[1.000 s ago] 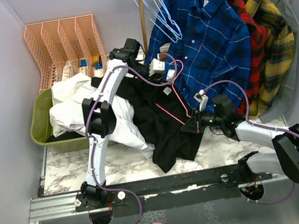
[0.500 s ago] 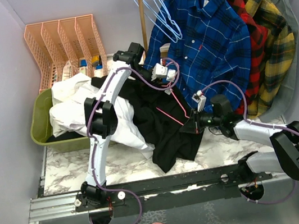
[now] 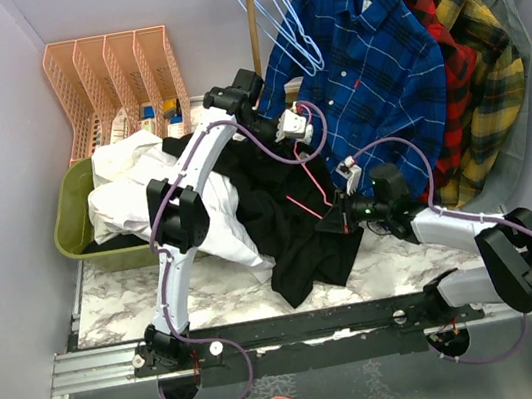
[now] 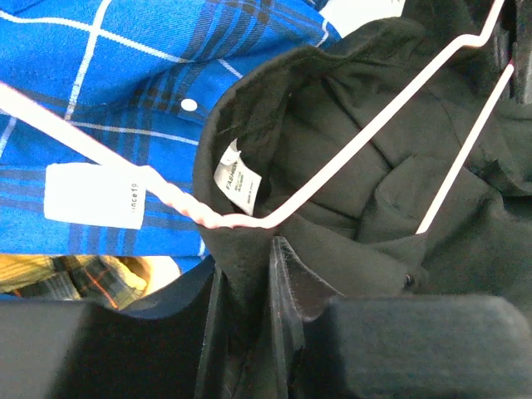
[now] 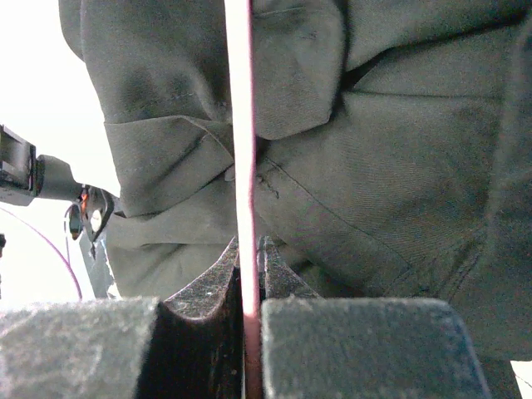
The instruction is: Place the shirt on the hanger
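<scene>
The black shirt (image 3: 284, 219) lies heaped on the table's middle, partly over a white garment. My left gripper (image 3: 302, 131) is shut on the shirt's collar (image 4: 249, 249) and holds it up in front of the blue plaid shirt. The collar opening with a white label (image 4: 233, 177) shows in the left wrist view. The pink hanger (image 3: 302, 204) crosses the collar, its twisted neck (image 4: 191, 206) at the collar edge and its arms over the black fabric. My right gripper (image 3: 334, 221) is shut on the hanger's wire (image 5: 241, 150) at the shirt's (image 5: 374, 166) right edge.
A blue plaid shirt (image 3: 364, 52), a red plaid and a yellow plaid shirt hang at the back right. Light blue hangers (image 3: 272, 16) hang by a wooden pole (image 3: 252, 29). A green bin (image 3: 70, 228) holds a white garment (image 3: 131, 175). A pink file rack (image 3: 115, 77) stands behind.
My left gripper has moved right and a little up, drawing the collar toward the plaid shirt. My right gripper has stayed nearly in place with the hanger wire.
</scene>
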Controlling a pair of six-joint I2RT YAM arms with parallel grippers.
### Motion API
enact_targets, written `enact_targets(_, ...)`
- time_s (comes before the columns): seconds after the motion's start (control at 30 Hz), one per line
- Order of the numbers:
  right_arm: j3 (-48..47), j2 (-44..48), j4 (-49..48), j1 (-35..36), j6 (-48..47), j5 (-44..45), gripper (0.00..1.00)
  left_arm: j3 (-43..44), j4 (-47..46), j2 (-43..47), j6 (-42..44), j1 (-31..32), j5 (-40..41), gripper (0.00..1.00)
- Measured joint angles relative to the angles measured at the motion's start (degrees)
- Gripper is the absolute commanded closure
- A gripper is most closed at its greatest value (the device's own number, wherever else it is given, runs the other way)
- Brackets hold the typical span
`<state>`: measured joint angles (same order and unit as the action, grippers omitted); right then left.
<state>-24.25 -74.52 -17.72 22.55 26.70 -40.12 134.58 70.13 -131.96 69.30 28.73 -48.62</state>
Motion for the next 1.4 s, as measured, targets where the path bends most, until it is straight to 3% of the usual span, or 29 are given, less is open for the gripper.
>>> enact_targets(0.17, 0.00, -0.11, -0.15, 0.02, -0.02, -0.02, 0.99, 0.00, -0.09, 0.00, 0.50, 0.02, 0.33, 1.00)
enact_targets(0.5, 0.00, 4.63, 1.53, 0.00, 0.48, 1.51, 0.99, -2.34, -4.22, 2.49, -6.36, 0.22, 1.60, 1.00)
enact_targets(0.57, 0.00, 6.86, 2.89, 0.02, 0.63, 1.86, 0.94, -4.33, -4.92, 4.74, -7.02, 0.17, 1.60, 1.00)
enact_targets(0.6, -0.02, 7.80, 3.50, 0.02, 0.63, 1.99, 0.87, -6.14, -5.86, 6.45, -7.61, 0.17, 1.62, 1.00)
enact_targets(0.67, -0.48, 10.03, 5.64, 0.02, 0.66, 2.47, 0.59, -12.24, -9.68, 11.69, -10.08, 0.17, 2.05, 1.00)
enact_targets(0.7, -1.05, 10.75, 6.67, 0.02, 0.63, 2.82, 0.42, -14.12, -11.04, 13.70, -11.32, 0.17, 2.60, 1.00)
enact_targets(0.73, -2.05, 11.74, 8.17, 0.02, 0.83, 3.56, 0.15, -16.79, -13.33, 16.24, -13.40, 0.15, 3.58, 1.00)
enact_targets(0.77, -3.06, 12.57, 9.18, 0.00, 0.66, 4.33, 0.01, -18.05, -14.60, 17.90, -14.93, 0.13, 4.39, 1.00)
enact_targets(1.1, -11.04, 29.90, 22.77, 0.00, 0.68, 17.03, 0.01, -14.60, -21.81, 21.33, -31.28, -0.26, 9.18, 1.00)
enact_targets(1.4, -0.72, 47.41, 28.26, 0.00, 5.01, 22.73, 0.01, -12.04, -20.41, 23.12, -34.23, -0.20, 9.14, 1.00)
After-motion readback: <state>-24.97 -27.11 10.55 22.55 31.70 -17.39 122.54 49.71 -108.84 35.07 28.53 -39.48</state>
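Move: The black shirt's collar already lies between your left fingers, with the hanger neck about 3 cm to their right; the blue plaid shirt hangs some 8 cm ahead and 14 cm to the right, and the white shirt lies roughly 23 cm to the left, 6 cm back and 10 cm lower. From the right hand, still gripping the hanger's outer corner, the collar is about 15 cm ahead, 4 cm left and some 6 cm higher. Close the left fingers tighter on the black collar beside the hanger neck, then lift shirt and hanger about 15 cm, turning the hand some 25 degrees counter-clockwise. Start the right hand up with the hanger corner, open it wide after about 4 cm, carry on up and to the right, away from the hanger, then dip a little. ##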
